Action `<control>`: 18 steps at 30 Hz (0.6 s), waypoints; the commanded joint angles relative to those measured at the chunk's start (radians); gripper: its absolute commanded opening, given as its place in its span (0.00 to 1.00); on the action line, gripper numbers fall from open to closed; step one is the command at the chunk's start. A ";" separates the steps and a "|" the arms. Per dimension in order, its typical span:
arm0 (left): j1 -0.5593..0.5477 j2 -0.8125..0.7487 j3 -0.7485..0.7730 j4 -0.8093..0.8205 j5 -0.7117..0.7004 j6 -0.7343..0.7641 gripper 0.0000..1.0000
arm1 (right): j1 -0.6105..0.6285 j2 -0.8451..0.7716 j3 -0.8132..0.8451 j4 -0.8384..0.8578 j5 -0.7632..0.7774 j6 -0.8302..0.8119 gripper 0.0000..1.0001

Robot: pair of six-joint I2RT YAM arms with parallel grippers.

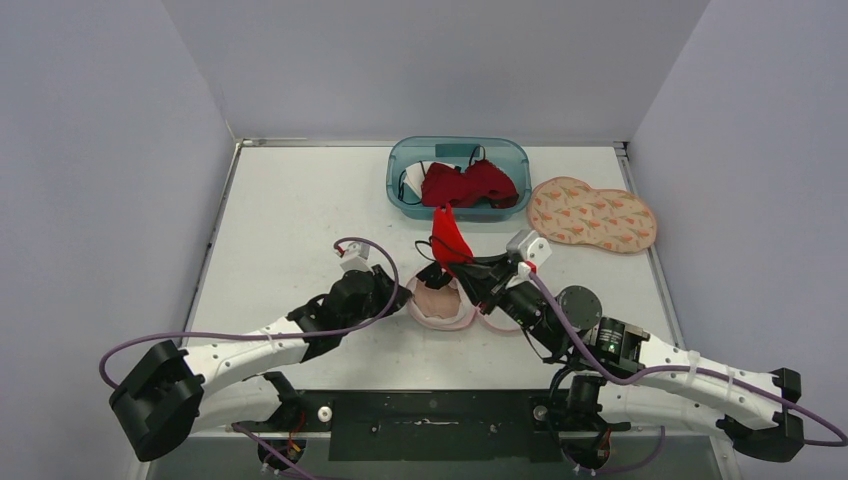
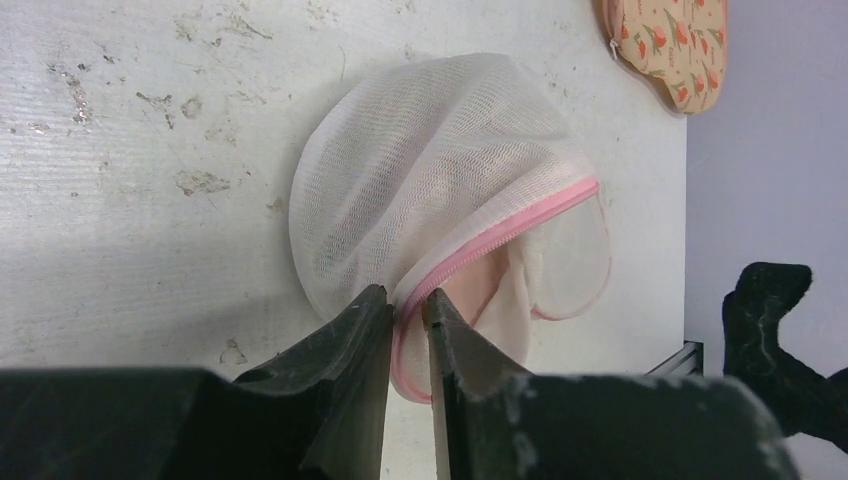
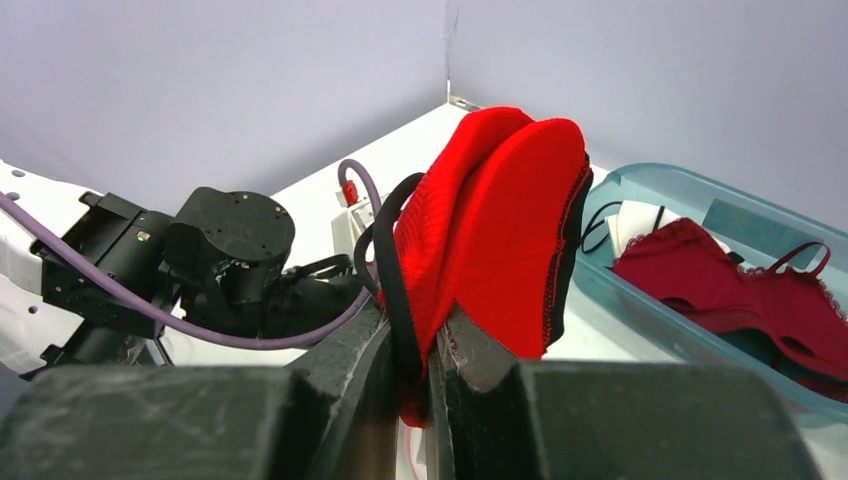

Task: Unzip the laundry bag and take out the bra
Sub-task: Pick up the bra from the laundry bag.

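The white mesh laundry bag (image 1: 440,305) (image 2: 430,170) lies on the table between the arms, its pink zipper (image 2: 500,235) parted and a pale lining showing inside. My left gripper (image 1: 405,296) (image 2: 408,305) is slightly open around the bag's zipper edge at its near end. A bright red bra (image 1: 450,240) (image 3: 490,220) with black trim and strap hangs upright above the bag. It is pinched at its lower end by my right gripper (image 1: 447,270) (image 3: 425,345), which is shut on it.
A teal plastic bin (image 1: 398,190) (image 3: 640,290) stands at the back centre holding dark red lingerie (image 1: 470,185) (image 3: 720,285). A floral peach pouch (image 1: 590,213) (image 2: 670,35) lies to its right. The left arm (image 3: 200,260) sits close to the right gripper.
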 commanded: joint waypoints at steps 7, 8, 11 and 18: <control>0.033 -0.144 0.061 -0.095 0.019 0.003 0.46 | 0.010 0.030 -0.014 -0.051 -0.021 -0.062 0.05; 0.040 -0.173 0.071 -0.122 0.020 0.007 0.52 | 0.012 0.023 -0.016 -0.045 -0.032 -0.081 0.05; 0.066 -0.258 0.147 -0.307 0.012 0.039 0.72 | 0.016 0.055 0.036 -0.100 -0.047 -0.146 0.05; 0.255 -0.243 0.489 -0.629 0.406 0.185 0.95 | 0.130 0.111 0.124 -0.229 0.119 -0.434 0.05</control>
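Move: The left hand has the zipped rim of the laundry bag between its fingertips; the bag's middle is about 3 cm ahead, 7 cm right and 8 cm below. The bra, already held by the right hand, is some 28 cm above the left hand, 7 cm right and 4 cm back. From the right hand, the teal bin lies roughly 44 cm ahead, 4 cm right and 29 cm below, and the bag 11 cm ahead, 2 cm left and 32 cm below. Upward, slowly at first and then fast, the left hand opens its fingers wide, lets go of the bag's rim and climbs about 12 cm, drifting some 4 cm left. The right hand keeps its pinch on the bra and sinks about 5 cm over the bag, tipping its left-pointing fingers down by roughly 20 degrees. ##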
